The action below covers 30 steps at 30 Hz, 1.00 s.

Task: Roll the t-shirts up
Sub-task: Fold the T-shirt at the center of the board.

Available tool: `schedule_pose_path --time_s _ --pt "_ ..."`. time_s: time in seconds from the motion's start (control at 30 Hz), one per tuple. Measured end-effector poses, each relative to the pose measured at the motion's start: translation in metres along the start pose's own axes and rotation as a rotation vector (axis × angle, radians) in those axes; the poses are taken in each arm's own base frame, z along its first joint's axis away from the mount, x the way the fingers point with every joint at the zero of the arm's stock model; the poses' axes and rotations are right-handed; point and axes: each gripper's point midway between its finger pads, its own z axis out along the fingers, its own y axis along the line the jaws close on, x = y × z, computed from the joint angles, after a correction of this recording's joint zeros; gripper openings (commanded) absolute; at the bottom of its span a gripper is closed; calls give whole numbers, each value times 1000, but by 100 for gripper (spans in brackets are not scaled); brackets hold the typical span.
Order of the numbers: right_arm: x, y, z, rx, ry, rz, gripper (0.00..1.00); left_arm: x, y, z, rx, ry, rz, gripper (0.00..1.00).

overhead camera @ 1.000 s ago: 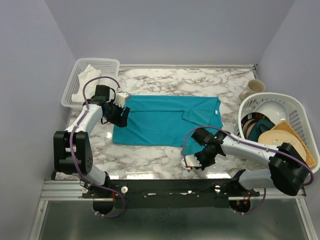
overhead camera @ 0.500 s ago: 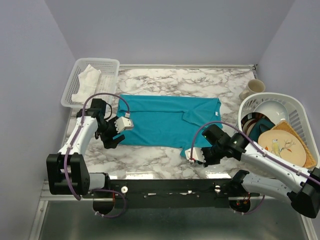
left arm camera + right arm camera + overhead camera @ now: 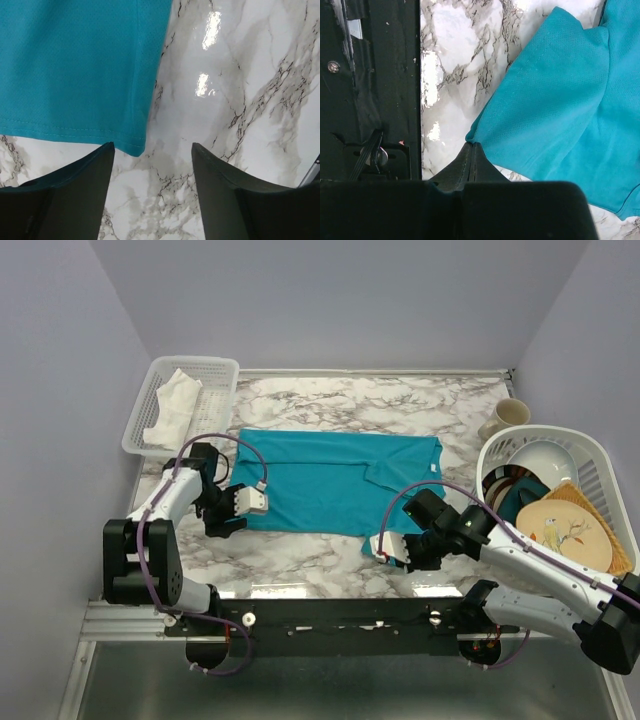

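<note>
A teal-blue t-shirt (image 3: 330,480) lies spread flat on the marble table. My left gripper (image 3: 230,523) is open at the shirt's near left corner. In the left wrist view that corner (image 3: 136,148) lies just beyond the gap between the fingers of the left gripper (image 3: 151,147), which holds nothing. My right gripper (image 3: 378,543) is at the shirt's near right edge. In the right wrist view the right gripper (image 3: 471,145) has its fingers pressed together, with the tip of a shirt corner (image 3: 485,131) pinched at their point.
A white basket (image 3: 215,365) with a white cloth (image 3: 172,405) stands at the back left. A cream mug (image 3: 505,417) and a white dish basket (image 3: 600,465) with a dark-teal dish (image 3: 512,505) and plates stand at the right. A black rail (image 3: 330,615) lines the near edge.
My left gripper moved from the shirt's far left edge down to its near left corner. My right gripper rose a little and stayed at the shirt's near right corner.
</note>
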Motion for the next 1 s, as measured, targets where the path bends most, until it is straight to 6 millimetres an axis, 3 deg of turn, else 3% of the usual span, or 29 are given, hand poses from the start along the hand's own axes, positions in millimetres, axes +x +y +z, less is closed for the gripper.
schedule_pose_path --time_s 0.3,0.4,0.43,0.5,0.77,1.0 --pt "3 0 -1 7 17 12 1 18 3 22 -8 49 16 50" --pt "4 0 -1 8 21 14 0 19 8 26 -41 55 32 32" --pt "5 0 -1 9 23 17 0 19 8 26 -47 58 36 17" --pt "6 1 0 7 28 25 0 20 7 26 -62 62 39 0" --pt "18 -6 -6 59 56 152 0 19 9 23 -63 75 37 0" --pt "21 -60 -42 236 38 330 0 7 28 5 -49 66 -11 0"
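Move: Just beneath the open left hand, about 4 cm down and 1 cm ahead and to its left, lies the T-shirt's near left corner; the white basket's middle is roughly 25 cm ahead and 8 cm to its left. The right hand already holds the shirt's near right part; the folded-in panel of the shirt lies some 20 cm ahead of it, 2 cm left and 6 cm lower, while the large basket sits about 31 cm right and 12 cm ahead. Sinking about 3 cm with barely any sideways travel, the left hand shuts its fingers on the near left corner and pinches it, then starts up and forward by 2 to 3 cm. The right hand keeps its grip, almost waiting at first, then sweeps forward about 6 cm over the shirt, with some 3 cm to the right and 3 cm up, turning roughly 25 degrees clockwise. ##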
